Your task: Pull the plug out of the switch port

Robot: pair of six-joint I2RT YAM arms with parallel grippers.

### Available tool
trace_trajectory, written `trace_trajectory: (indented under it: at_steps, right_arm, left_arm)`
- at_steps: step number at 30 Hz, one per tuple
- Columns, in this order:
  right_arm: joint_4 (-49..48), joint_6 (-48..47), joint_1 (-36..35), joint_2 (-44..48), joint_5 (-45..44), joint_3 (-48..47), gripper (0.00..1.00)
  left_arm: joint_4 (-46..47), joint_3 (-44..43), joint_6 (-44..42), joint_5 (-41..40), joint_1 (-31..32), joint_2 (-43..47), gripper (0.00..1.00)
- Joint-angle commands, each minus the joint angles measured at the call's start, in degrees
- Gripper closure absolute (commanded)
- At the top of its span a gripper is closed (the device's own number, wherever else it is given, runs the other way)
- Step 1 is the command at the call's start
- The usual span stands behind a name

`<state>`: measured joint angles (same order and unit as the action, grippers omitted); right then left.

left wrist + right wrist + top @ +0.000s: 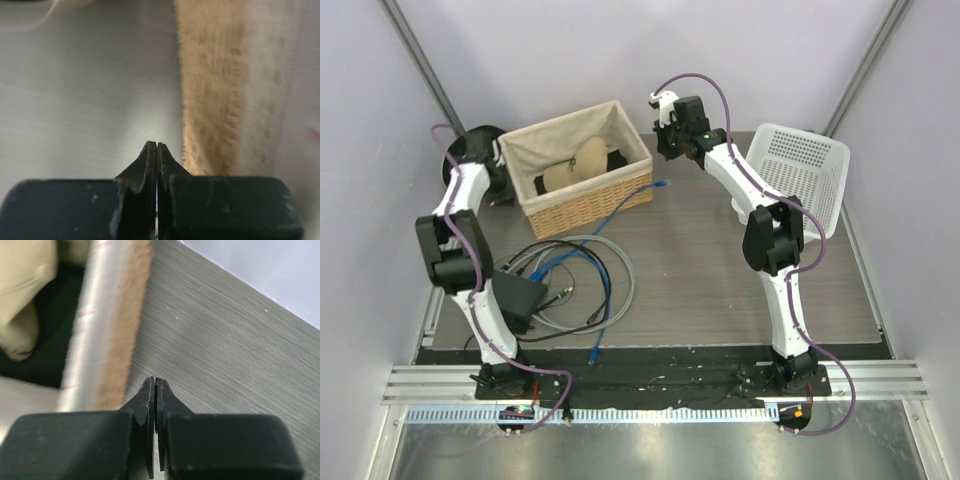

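The switch (527,297) is a flat black box lying at the front left of the table, partly behind my left arm. Blue, grey and black cables (582,268) coil beside it and run to its edge. Its port and which plug sits in it are too small to make out. My left gripper (157,144) is shut and empty, far back left, low over the table beside the wicker basket's side (215,95). Also shut and empty, my right gripper (155,379) hangs by the basket's right rim (100,325). Both are far from the switch.
The wicker basket (535,150) at the back centre holds a tan cloth thing (575,165). A white plastic basket (800,170) stands at the back right. One loose blue plug (663,184) lies by the wicker basket, another (593,353) near the table's front edge.
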<state>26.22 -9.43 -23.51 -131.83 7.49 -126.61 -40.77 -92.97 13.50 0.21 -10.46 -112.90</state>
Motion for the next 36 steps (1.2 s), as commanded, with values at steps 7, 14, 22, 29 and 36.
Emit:
trace_trajectory:
  at_steps: [7,14,22,29,36]
  right_arm:
    - [-2.3,-4.2,0.8,6.2,-9.7,2.9,0.99]
    - [-2.7,-5.6,0.9,11.8,-10.9,7.2,0.99]
    - [-4.2,-1.9,1.1,23.8,-13.6,16.2,0.98]
    - [-0.3,3.5,1.1,25.8,-10.0,20.7,0.05]
    - [3.4,3.5,1.1,26.9,-9.5,22.1,0.0]
  left_arm:
    - [5.6,-38.1,7.9,2.8,11.6,-19.7,1.0]
    - [4.6,-31.2,6.1,0.2,10.7,-12.0,0.79]
    - [4.2,-14.4,8.2,-4.3,8.2,14.6,0.21]
    - [-0.9,4.1,-5.8,-0.7,3.5,25.6,0.11]
    - [-14.2,11.7,-18.0,2.2,-11.8,28.6,0.05]
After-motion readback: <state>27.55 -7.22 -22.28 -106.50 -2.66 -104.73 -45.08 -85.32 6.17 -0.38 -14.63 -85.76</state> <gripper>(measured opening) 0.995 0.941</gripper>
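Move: The basket's middle lies about 17 cm right of and 7 cm ahead of the low left hand, whose closed fingers are by its left end; the black bowl sits some 6 cm left and 8 cm ahead. From the right hand the basket's middle is about 19 cm left, 3 cm back and 10 cm below; the blue cable's far plug is roughly 8 cm back, 1 cm left, and the white crate 25 cm right, 7 cm back. Left hand drives about 15 cm forward-right, pushing the basket, then retreats upward; right goes right, up; both open. ##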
